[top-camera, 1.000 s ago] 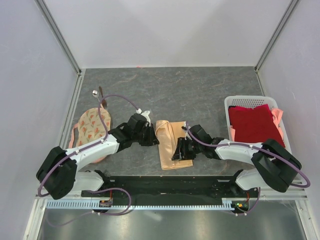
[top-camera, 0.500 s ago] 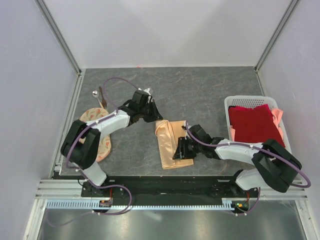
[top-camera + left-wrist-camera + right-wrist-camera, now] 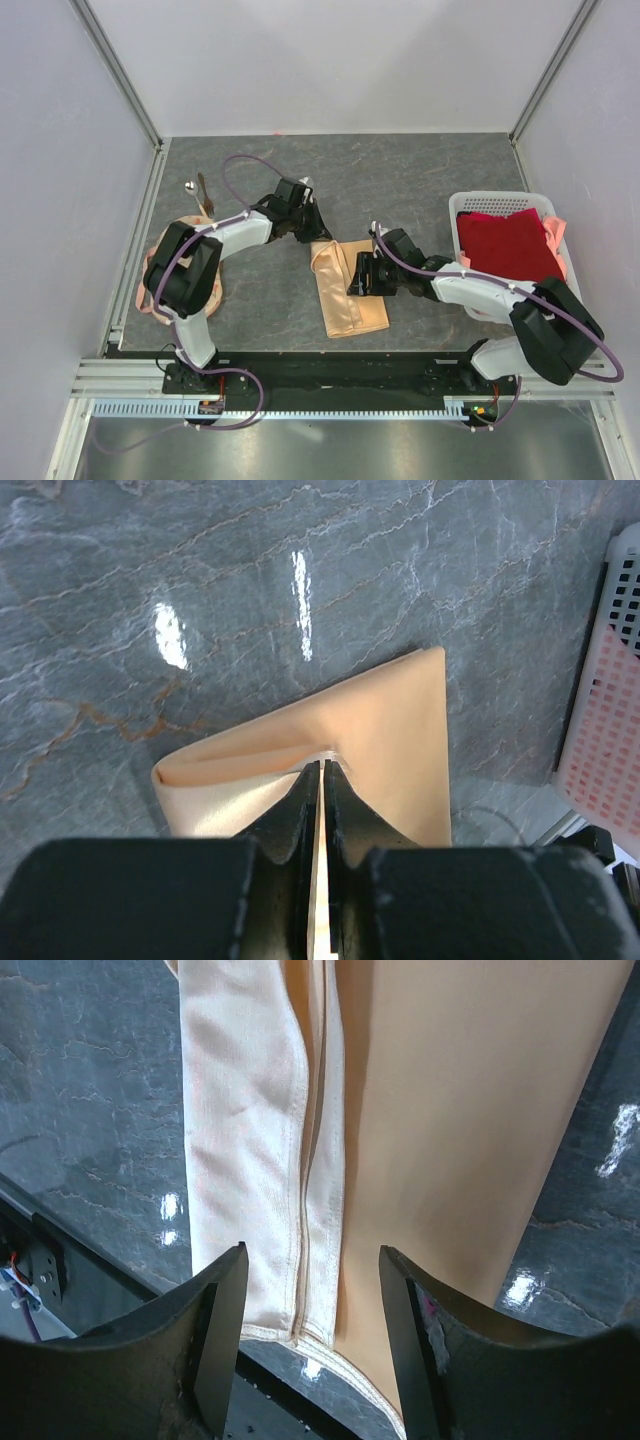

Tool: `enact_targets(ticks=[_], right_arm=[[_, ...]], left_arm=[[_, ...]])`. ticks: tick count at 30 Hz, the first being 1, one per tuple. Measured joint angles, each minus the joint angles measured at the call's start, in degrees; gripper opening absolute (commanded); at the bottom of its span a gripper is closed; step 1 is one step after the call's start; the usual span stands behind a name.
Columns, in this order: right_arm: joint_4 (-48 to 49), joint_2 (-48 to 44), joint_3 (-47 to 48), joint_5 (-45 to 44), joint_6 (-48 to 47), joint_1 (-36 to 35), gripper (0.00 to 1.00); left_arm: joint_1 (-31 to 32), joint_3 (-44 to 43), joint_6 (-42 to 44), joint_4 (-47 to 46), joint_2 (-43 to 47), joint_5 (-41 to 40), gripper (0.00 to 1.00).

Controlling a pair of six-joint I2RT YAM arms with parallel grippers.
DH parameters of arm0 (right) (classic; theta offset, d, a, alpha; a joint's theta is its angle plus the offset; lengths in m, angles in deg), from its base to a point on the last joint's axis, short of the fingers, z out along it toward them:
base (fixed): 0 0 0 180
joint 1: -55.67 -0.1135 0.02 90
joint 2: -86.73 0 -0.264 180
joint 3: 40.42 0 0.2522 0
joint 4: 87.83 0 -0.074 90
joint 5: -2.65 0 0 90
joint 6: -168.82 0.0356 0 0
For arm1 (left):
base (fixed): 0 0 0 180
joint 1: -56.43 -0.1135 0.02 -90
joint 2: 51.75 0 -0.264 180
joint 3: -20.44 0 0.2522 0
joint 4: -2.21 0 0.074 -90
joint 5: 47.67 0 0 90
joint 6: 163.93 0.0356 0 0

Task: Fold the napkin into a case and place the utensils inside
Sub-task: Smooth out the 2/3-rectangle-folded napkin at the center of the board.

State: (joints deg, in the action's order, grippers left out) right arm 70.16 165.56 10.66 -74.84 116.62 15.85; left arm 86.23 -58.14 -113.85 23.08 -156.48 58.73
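Note:
The peach-orange napkin [image 3: 345,290] lies folded into a narrow oblong case in the middle of the table. My left gripper [image 3: 314,233] is at its far end. In the left wrist view the left gripper [image 3: 325,765] is shut on a raised fold of the napkin [image 3: 390,720], whose far end gapes a little. My right gripper [image 3: 361,277] hovers over the napkin's right side. In the right wrist view it [image 3: 312,1260] stands open above the hemmed layers of the napkin [image 3: 450,1110], holding nothing. The silver spoon [image 3: 190,186] and the brown stick [image 3: 203,190] lie at the far left.
A round cream printed cloth [image 3: 160,275] lies under the left arm at the left edge. A white lattice basket [image 3: 480,201] holding a dark red cloth [image 3: 510,250] stands at the right, and its wall [image 3: 605,740] also shows in the left wrist view.
The left arm swung from the napkin's left side to its far end and its jaws closed on the fold. The right gripper shifted slightly farther up the napkin and opened wider.

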Motion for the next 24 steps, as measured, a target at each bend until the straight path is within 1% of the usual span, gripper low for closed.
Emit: enact_targets(ticks=[10, 15, 18, 20, 21, 22, 24], right_arm=[[-0.81, 2.40, 2.93, 0.09, -2.03, 1.51, 0.63], [-0.90, 6.69, 6.71, 0.11, -3.19, 2.14, 0.59], [-0.61, 10.34, 10.25, 0.09, -4.15, 2.36, 0.54], [-0.17, 12.57, 12.37, 0.15, -4.81, 2.78, 0.44], [0.26, 13.97, 13.57, 0.22, -5.27, 3.17, 0.38], [0.63, 15.23, 14.58, 0.42, -5.64, 3.65, 0.36], [1.42, 17.40, 16.02, 0.74, -6.19, 4.61, 0.33]], left_arm=[[0.00, -2.69, -1.20, -2.36, -6.19, 2.43, 0.09], [0.00, -2.95, -1.79, -4.81, -9.64, 3.61, 0.09], [-0.04, -2.95, -2.23, -6.21, -10.12, 4.11, 0.09], [-0.04, -2.95, -2.27, -6.95, -10.12, 4.31, 0.09], [-0.04, -2.95, -2.29, -7.26, -10.12, 4.46, 0.09], [-0.04, -2.93, -2.29, -7.56, -10.12, 4.59, 0.09], [-0.04, -2.95, -2.32, -7.85, -10.12, 4.70, 0.13]])
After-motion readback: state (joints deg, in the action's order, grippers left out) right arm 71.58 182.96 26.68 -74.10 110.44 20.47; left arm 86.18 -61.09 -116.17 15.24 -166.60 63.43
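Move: The loose flap's far end, slightly curled up on the folded napkin, lies just ahead of my left hand: about 1 cm forward, 2 cm right and 4 cm below. The napkin's far right corner is some 12 cm to that hand's right and 1 cm back, the flap's far left corner about 4 cm left and 1 cm back. From my right hand the flap's far end lies about 13 cm forward, 6 cm left; the flap edge's near end is some 11 cm back, straight behind. With nearly shut fingers I lower my left hand about 4 cm, easing right and a little forward, to press the flap's far end onto the board. My right hand slides some 8 cm forward and slightly left, staying low over the flap's long edge towards the left fingertips, its wide fingers narrowing to about a third open; whether they touch the cloth can't be seen. ##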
